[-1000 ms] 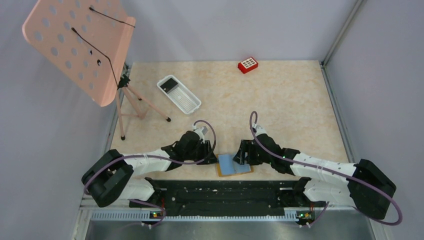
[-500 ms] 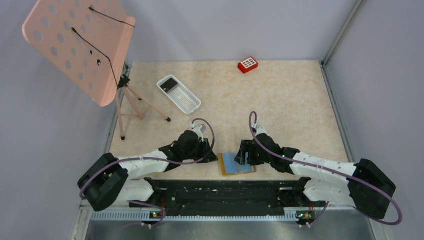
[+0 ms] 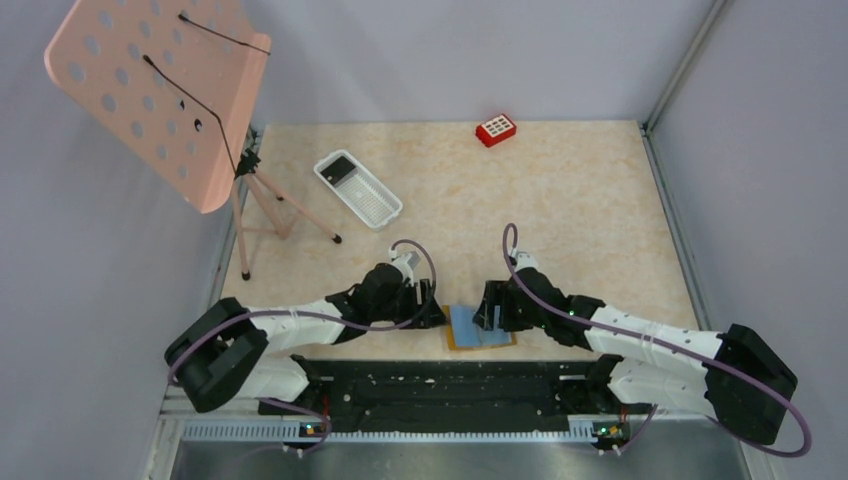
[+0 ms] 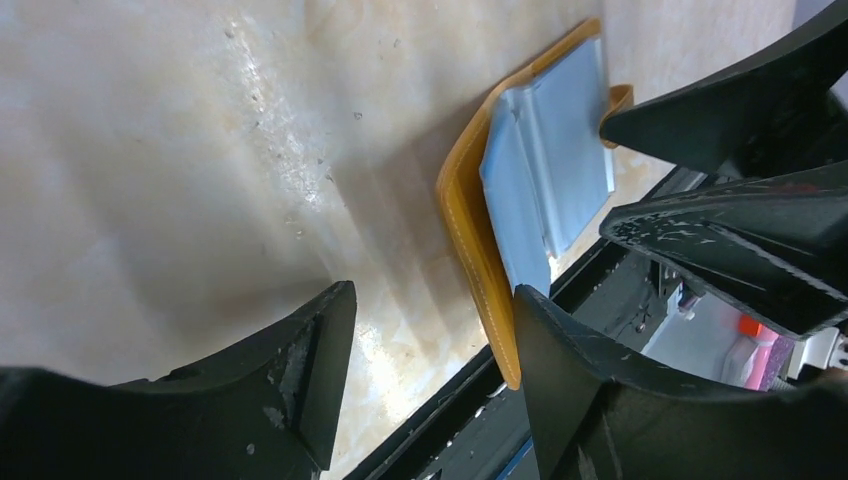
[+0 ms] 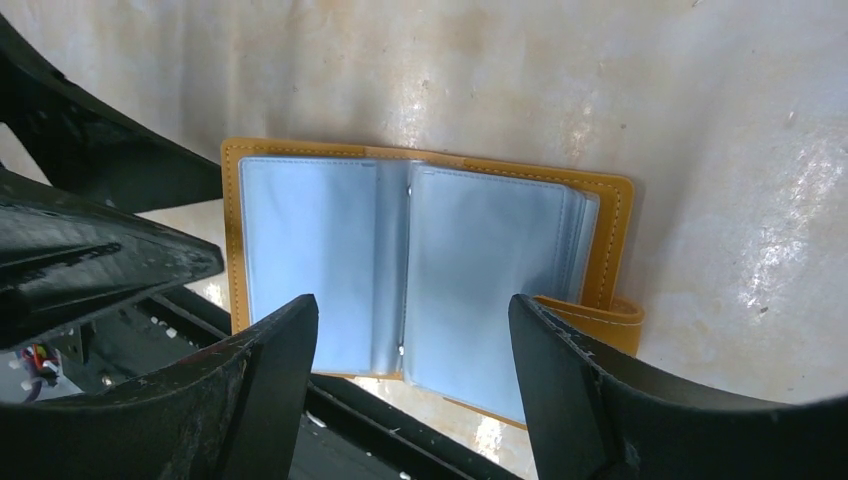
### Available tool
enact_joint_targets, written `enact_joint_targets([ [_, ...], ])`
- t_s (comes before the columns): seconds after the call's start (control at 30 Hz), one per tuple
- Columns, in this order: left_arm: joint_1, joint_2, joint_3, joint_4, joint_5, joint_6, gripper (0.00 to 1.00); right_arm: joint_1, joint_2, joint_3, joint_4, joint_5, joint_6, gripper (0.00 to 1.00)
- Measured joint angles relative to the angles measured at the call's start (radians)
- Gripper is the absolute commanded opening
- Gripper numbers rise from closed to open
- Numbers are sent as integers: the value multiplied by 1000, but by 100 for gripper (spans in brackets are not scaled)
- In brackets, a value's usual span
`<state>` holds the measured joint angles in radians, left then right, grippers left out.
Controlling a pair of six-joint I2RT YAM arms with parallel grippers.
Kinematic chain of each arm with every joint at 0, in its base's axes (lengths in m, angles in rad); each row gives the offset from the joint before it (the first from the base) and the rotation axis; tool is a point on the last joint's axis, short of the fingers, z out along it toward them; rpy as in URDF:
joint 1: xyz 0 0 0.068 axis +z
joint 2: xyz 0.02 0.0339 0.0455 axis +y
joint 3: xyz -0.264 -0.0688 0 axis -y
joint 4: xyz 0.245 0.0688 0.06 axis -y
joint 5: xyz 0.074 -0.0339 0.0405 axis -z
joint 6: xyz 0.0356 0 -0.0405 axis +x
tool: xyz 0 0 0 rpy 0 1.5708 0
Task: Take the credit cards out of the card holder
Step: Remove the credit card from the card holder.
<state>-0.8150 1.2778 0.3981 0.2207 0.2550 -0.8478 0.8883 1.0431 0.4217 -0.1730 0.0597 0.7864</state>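
The tan card holder (image 3: 481, 327) lies open and flat at the table's near edge, showing light blue pages (image 5: 330, 260) with no dark card visible in them. My left gripper (image 3: 432, 312) is open just left of it; in the left wrist view the card holder's tan edge (image 4: 470, 230) runs down against the inner side of the right finger (image 4: 560, 370). My right gripper (image 5: 412, 308) is open low over the card holder, its fingers straddling the pages. One dark credit card (image 3: 342, 168) lies in the white mesh tray (image 3: 378, 202).
A pink perforated music stand (image 3: 160, 85) on a tripod stands at the far left. A small red block (image 3: 496, 129) sits at the back. The black base rail (image 3: 440, 385) runs right below the holder's near edge.
The left gripper pulled back left, then returned right to the holder's edge with its jaws wider. The holder slid slightly to the right. The right gripper stayed over it.
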Motion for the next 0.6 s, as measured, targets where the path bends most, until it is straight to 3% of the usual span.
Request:
enact_joint_targets([
  [0.33,-45,175,54,144,44,-23,62,0,-1,0,0,0,-1,70],
  [0.4,-53,194,64,156,44,-24,53,0,-2,0,0,0,-1,70],
  [0.6,-64,215,66,168,43,-45,5,0,-18,0,-8,3,-1,70],
])
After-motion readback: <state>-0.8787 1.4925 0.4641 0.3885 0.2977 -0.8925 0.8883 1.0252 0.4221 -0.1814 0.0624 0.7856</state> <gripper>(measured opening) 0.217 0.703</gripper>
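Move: The left hand, fingers open, has the card holder's left edge about 3 cm to its right, 1 cm nearer the base and 2 cm below. The middle of the open holder lies some 8 cm right, 2 cm back and 2 cm below. The right gripper's fingertips stand about 9 cm to the left hand's right. From the right hand, the holder's middle is about 1 cm to its left, 1 cm back and 2 cm below. Rightward by about 4 cm, after first dipping about 1 cm, the left hand brings its open fingers low over the table onto the card holder's left edge. There it slows and closes them to roughly a third of their starting gap, pinching the tan border with the blue flap beside it. The right hand stays over the holder, its fingers still open. ##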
